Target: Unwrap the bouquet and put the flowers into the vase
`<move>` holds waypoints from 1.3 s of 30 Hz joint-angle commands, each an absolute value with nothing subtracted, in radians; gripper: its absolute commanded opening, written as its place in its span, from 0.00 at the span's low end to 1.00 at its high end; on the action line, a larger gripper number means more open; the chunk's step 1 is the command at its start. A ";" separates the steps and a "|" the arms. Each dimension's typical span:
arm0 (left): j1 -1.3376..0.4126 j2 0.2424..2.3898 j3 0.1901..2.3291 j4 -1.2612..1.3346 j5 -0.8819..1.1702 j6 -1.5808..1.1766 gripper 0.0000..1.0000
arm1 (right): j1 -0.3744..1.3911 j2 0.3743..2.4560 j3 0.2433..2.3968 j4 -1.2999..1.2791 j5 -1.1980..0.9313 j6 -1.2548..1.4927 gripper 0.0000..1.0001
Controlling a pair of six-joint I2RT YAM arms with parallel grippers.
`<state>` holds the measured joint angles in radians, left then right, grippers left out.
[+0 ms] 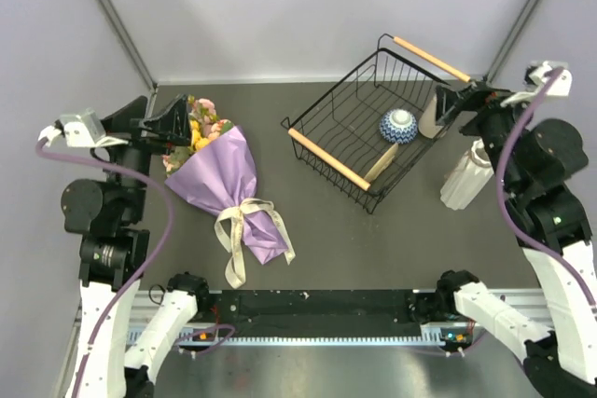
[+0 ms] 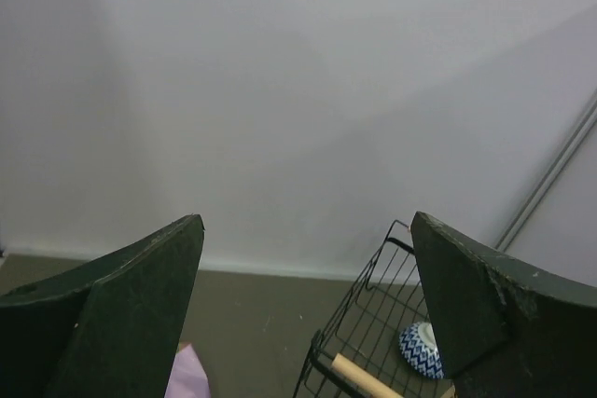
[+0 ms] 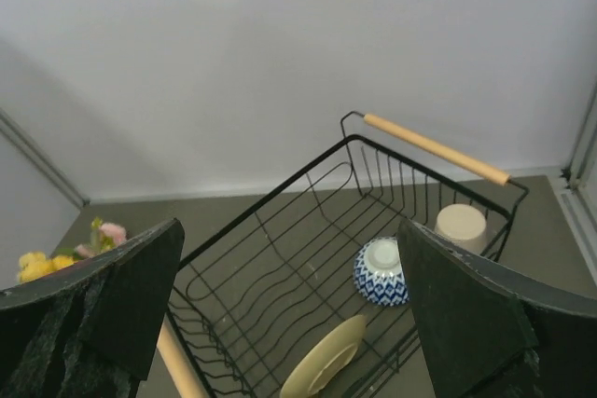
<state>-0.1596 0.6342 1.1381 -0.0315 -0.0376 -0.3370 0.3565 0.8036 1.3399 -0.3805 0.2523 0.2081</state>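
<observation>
The bouquet [image 1: 227, 185] lies on the dark table at the left, a lilac paper cone tied with a cream ribbon bow [image 1: 239, 221]. Its flowers [image 1: 201, 128] point toward the back; yellow and pink blooms [image 3: 37, 263] peek in at the left edge of the right wrist view. My left gripper [image 1: 179, 122] hovers open by the blooms, holding nothing, and a corner of lilac paper [image 2: 188, 376] shows between its fingers [image 2: 121, 314]. The white ribbed vase [image 1: 464, 177] stands at the right. Behind it, my right gripper [image 1: 455, 100] is open and empty over the basket's right end.
A black wire basket [image 1: 347, 109] with wooden handles sits at the back centre. It holds a blue-and-white bowl [image 1: 397, 125], a cream cup [image 3: 462, 226] and a leaning plate [image 3: 326, 361]. Walls close in at the back and on both sides.
</observation>
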 commanded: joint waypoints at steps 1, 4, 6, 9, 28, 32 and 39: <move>-0.155 0.727 1.218 -0.226 -0.012 -0.405 0.99 | 0.365 0.888 1.393 -0.417 0.100 0.238 0.99; -0.153 0.799 1.261 -0.369 0.038 -0.377 0.99 | 0.495 0.998 1.442 -0.454 0.116 0.206 0.99; -0.153 0.825 1.282 -0.441 0.011 -0.365 0.99 | 0.589 1.104 1.479 -0.475 0.167 0.181 0.99; -0.153 0.833 1.276 -0.518 -0.089 -0.348 0.99 | 0.783 1.224 1.528 -0.474 0.187 0.153 0.99; -0.153 0.465 1.000 -0.387 -0.479 -0.316 0.99 | 1.310 1.614 1.287 -0.339 0.018 0.109 0.99; -0.153 0.468 0.976 -0.351 -0.454 -0.333 0.99 | 1.322 1.710 1.259 -0.319 0.044 0.098 0.99; -0.153 0.512 0.974 -0.373 -0.397 -0.347 0.99 | 1.348 1.933 1.318 -0.266 0.219 0.043 0.99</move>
<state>-0.1577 0.4862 0.9779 -0.4103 -0.4416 -0.3382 1.3270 1.8698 1.2644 -0.3401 0.1143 0.0761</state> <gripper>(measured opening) 0.988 0.987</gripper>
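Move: The wrapper's tail end lies about 36 cm to the left of my right hand, 10 cm back and 46 cm below; the ribbon bow is level with the hand, some 42 cm left. The wire rack's middle is about 18 cm ahead and 12 cm left, and the vase stands roughly 2 cm ahead and 6 cm right, nearly 40 cm down. From my left hand the tail end is about 7 cm back, 15 cm right and 50 cm below. I swing my open right hand left, drawing back as I go, then plunge some 43 cm in all to the wrapper's tail end, tipping the nearly level fingers steeply down and turning them to the left. My left hand, also open, dips forward and down, then swings back and left, ending about 13 cm lower with its fingers tipped down some 20 degrees and turned counter-clockwise. ##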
